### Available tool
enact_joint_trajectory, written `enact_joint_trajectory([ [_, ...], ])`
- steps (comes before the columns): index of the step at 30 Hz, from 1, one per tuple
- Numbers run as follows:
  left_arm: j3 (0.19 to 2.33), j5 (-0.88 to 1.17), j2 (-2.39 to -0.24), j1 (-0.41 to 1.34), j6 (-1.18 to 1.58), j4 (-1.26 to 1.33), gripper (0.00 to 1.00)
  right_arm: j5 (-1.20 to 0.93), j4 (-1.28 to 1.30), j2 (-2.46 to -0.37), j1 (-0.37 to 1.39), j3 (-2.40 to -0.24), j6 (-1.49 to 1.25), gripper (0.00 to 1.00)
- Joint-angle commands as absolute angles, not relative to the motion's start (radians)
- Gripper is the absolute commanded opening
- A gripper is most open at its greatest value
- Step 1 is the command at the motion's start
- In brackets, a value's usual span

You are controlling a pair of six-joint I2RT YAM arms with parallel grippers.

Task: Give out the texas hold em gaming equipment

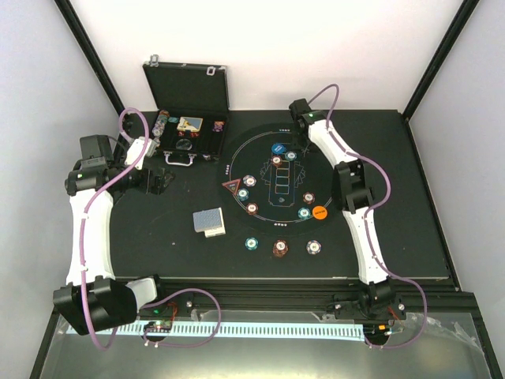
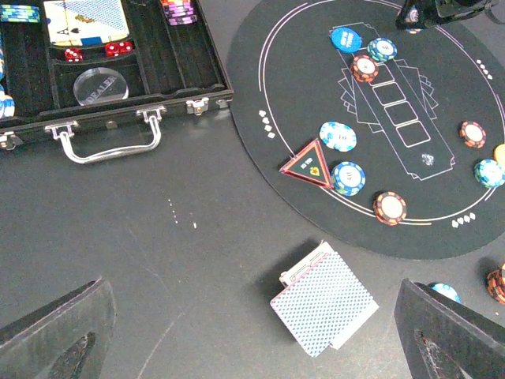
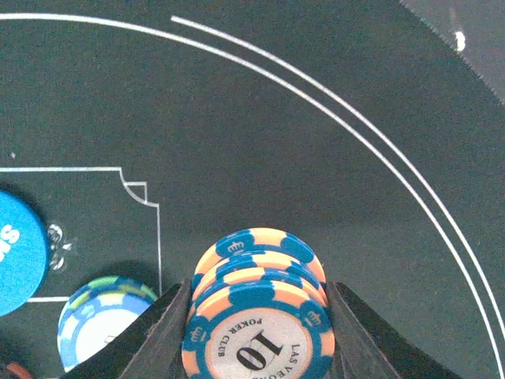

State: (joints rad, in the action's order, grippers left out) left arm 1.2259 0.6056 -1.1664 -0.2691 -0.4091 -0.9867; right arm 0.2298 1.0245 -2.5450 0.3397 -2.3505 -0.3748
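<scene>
My right gripper point(image 3: 259, 324) is shut on a small stack of orange-and-blue "10" chips point(image 3: 260, 276), low over the round black mat point(image 3: 276, 118); it is at the mat's far edge in the top view point(image 1: 301, 130). A blue disc point(image 3: 16, 253) and a teal chip point(image 3: 99, 316) lie to its left. My left gripper point(image 2: 252, 332) is open and empty, high above the bare table, to the left of and behind the blue-backed cards point(image 2: 323, 304), which lie left of the mat point(image 1: 209, 222). A red triangle marker point(image 2: 308, 163), an orange disc point(image 1: 319, 212) and several chips lie on the mat.
The black hinged case point(image 1: 187, 118) stands open at the back left, with chips, dice and a card inside point(image 2: 87, 24). Three chips point(image 1: 280, 248) lie in a row in front of the mat. The table's front edge point(image 1: 276, 280) is near them.
</scene>
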Motion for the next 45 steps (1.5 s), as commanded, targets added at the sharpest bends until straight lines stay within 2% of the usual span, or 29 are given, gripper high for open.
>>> enact_joint_trajectory([
  [1,1.247,0.594,-1.167,-0.276,-0.423,-1.006,0.99,0.216,1.006,-2.57,0.327,-2.393,-0.368,0.31],
  [4,1.247,0.592,-1.167,-0.276,-0.423,-1.006,0.99,0.207,1.0,-2.583,0.323,-2.4,-0.368,0.35],
  [10,1.246,0.59,-1.167,-0.276,-0.422,-1.005,0.99,0.181,1.002,-2.618,0.321,-2.433,-0.359,0.49],
  [12,1.246,0.591,-1.168,-0.276,-0.419,-1.004,0.99,0.179,1.013,-2.622,0.319,-2.45,-0.357,0.6],
  [14,1.246,0.599,-1.168,-0.277,-0.417,-1.003,0.99,0.184,1.019,-2.606,0.319,-2.453,-0.353,0.65],
  [18,1.246,0.621,-1.164,-0.276,-0.417,-1.004,0.99,0.207,1.031,-2.531,0.318,-2.441,-0.345,0.72],
  [23,1.246,0.622,-1.154,-0.276,-0.419,-1.002,0.99,0.198,1.049,-2.375,0.32,-2.342,-0.359,0.73],
  [25,1.246,0.62,-1.148,-0.276,-0.417,-0.999,0.99,0.179,1.041,-2.273,0.333,-2.211,-0.377,0.73],
  [30,1.238,0.635,-1.139,-0.276,-0.414,-0.99,0.99,0.2,0.865,-1.929,0.437,-1.697,-0.409,0.78],
  [35,1.23,0.644,-1.133,-0.276,-0.417,-0.986,0.99,0.216,0.791,-1.635,0.557,-1.252,-0.501,0.88],
  [40,1.221,0.643,-1.138,-0.277,-0.424,-0.977,0.99,0.209,0.796,-1.394,0.68,-0.966,-0.644,0.89],
  [45,1.208,0.638,-1.146,-0.276,-0.445,-0.973,0.99,0.188,0.815,-1.272,0.766,-0.785,-0.746,0.9],
])
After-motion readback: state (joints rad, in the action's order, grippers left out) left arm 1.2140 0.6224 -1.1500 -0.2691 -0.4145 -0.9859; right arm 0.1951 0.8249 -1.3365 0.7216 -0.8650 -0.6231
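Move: The right hand, with a small stack of white chips still pinched, is nearly at its spot on the mat: about 1 cm ahead and 3 cm down. Teal chips lie some 5 cm to this hand's left and 1 cm nearer; the blue disc is about 10 cm left, 2 cm ahead. The remaining white stack stands roughly 33 cm back, 1 cm right. From the left hand, the spot is some 25 cm ahead, 46 cm right, 24 cm below. The right fingers set the pinched white chips down on the mat beside the teal ones, easing about 1 cm forward and 2 cm down, then open and let go. The hand lifts over 10 cm and sweeps back some 33 cm towards the remaining white stack, sinking again on the way, fingers opening wider. ##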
